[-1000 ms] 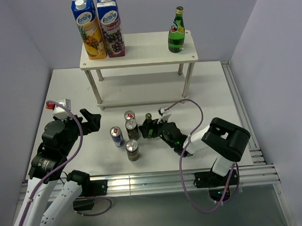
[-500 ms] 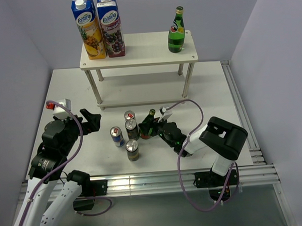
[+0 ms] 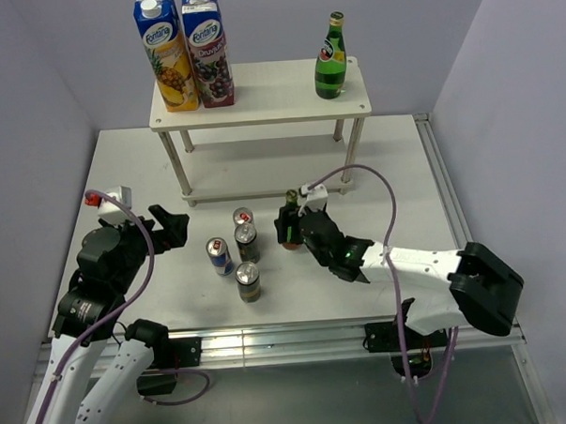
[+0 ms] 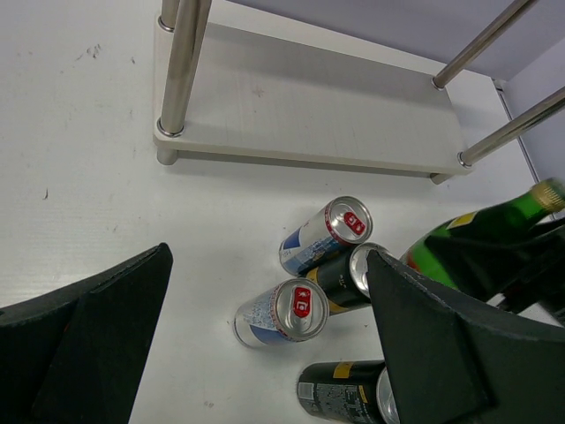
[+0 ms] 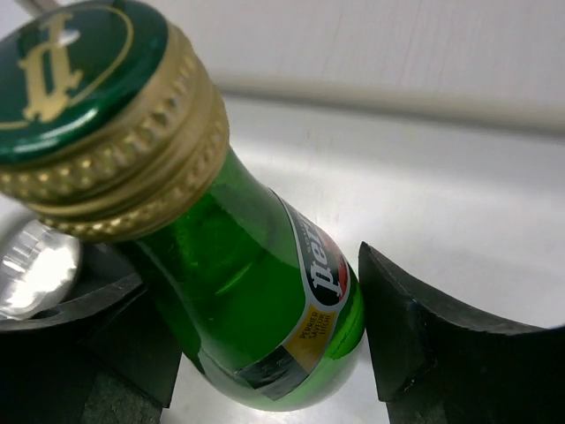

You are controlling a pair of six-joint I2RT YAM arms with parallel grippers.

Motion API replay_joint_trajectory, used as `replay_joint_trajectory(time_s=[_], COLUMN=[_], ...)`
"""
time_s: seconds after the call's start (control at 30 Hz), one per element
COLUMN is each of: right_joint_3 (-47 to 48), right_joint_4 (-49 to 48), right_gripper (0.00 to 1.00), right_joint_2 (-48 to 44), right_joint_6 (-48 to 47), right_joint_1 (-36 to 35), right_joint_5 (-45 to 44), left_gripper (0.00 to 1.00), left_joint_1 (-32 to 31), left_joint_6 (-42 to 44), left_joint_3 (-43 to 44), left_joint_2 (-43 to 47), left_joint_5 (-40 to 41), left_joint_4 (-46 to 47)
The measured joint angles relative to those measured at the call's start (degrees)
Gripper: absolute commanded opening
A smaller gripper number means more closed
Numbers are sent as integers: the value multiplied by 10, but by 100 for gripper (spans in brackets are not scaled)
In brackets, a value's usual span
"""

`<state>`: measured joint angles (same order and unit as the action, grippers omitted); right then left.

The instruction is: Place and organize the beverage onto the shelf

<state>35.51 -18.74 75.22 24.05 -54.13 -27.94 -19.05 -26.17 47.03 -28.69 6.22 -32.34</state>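
My right gripper (image 3: 291,232) is shut on a small green glass bottle (image 3: 288,219) with a gold-rimmed cap. The fingers press its body from both sides (image 5: 256,305). The bottle leans a little, just in front of the white shelf (image 3: 259,98) and near its lower board (image 4: 309,115). Several cans stand on the table to the bottle's left: two silver-blue ones (image 3: 219,256) (image 4: 287,314) and two black ones (image 3: 248,281) (image 4: 346,281). My left gripper (image 3: 168,226) is open at the left of the cans with nothing in it (image 4: 265,353). The held bottle also shows at the right edge of the left wrist view (image 4: 468,243).
On the shelf's top board stand two juice cartons (image 3: 166,53) (image 3: 208,48) at the left and a second green bottle (image 3: 330,58) at the right. The shelf's thin legs (image 3: 353,148) rise close behind the held bottle. Walls close in the table on three sides.
My right gripper has shut on the green bottle, stood it more upright and carried it toward the shelf as the arm stretched out. The left arm has not moved.
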Motion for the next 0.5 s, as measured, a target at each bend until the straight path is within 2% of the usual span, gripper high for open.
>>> replay_joint_trajectory(time_s=[0.17,0.3,0.5], right_joint_3=[113,247,500], right_joint_4=[81,144,215], right_gripper=[0,0,0], right_joint_2=[-35,-29,50], right_joint_6=[-44,-94,-167], right_joint_1=[0,0,7], right_joint_5=[-35,-49,-58], left_gripper=[99,99,99], left_joint_1=[0,0,0], left_joint_6=[0,0,0], left_joint_3=[0,0,0], left_joint_2=[5,8,9], left_joint_5=[0,1,1], left_joint_4=[0,0,0])
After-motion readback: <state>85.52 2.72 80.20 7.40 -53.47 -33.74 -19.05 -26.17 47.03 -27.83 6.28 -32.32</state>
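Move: The open middle of the top shelf lies about 26 cm ahead of the right hand, straight out, its surface some 15 cm up. Standing on that shelf, the placed green bottle is 26 cm ahead and 9 cm right, the purple carton 26 cm ahead and 13 cm left. The black can is 11 cm left and 1 cm back. From the left hand, that open middle is 33 cm ahead, 23 cm right, about level. The right hand keeps its grip, raising the green bottle nearly 30 cm towards the top shelf, fingers tipping up. ##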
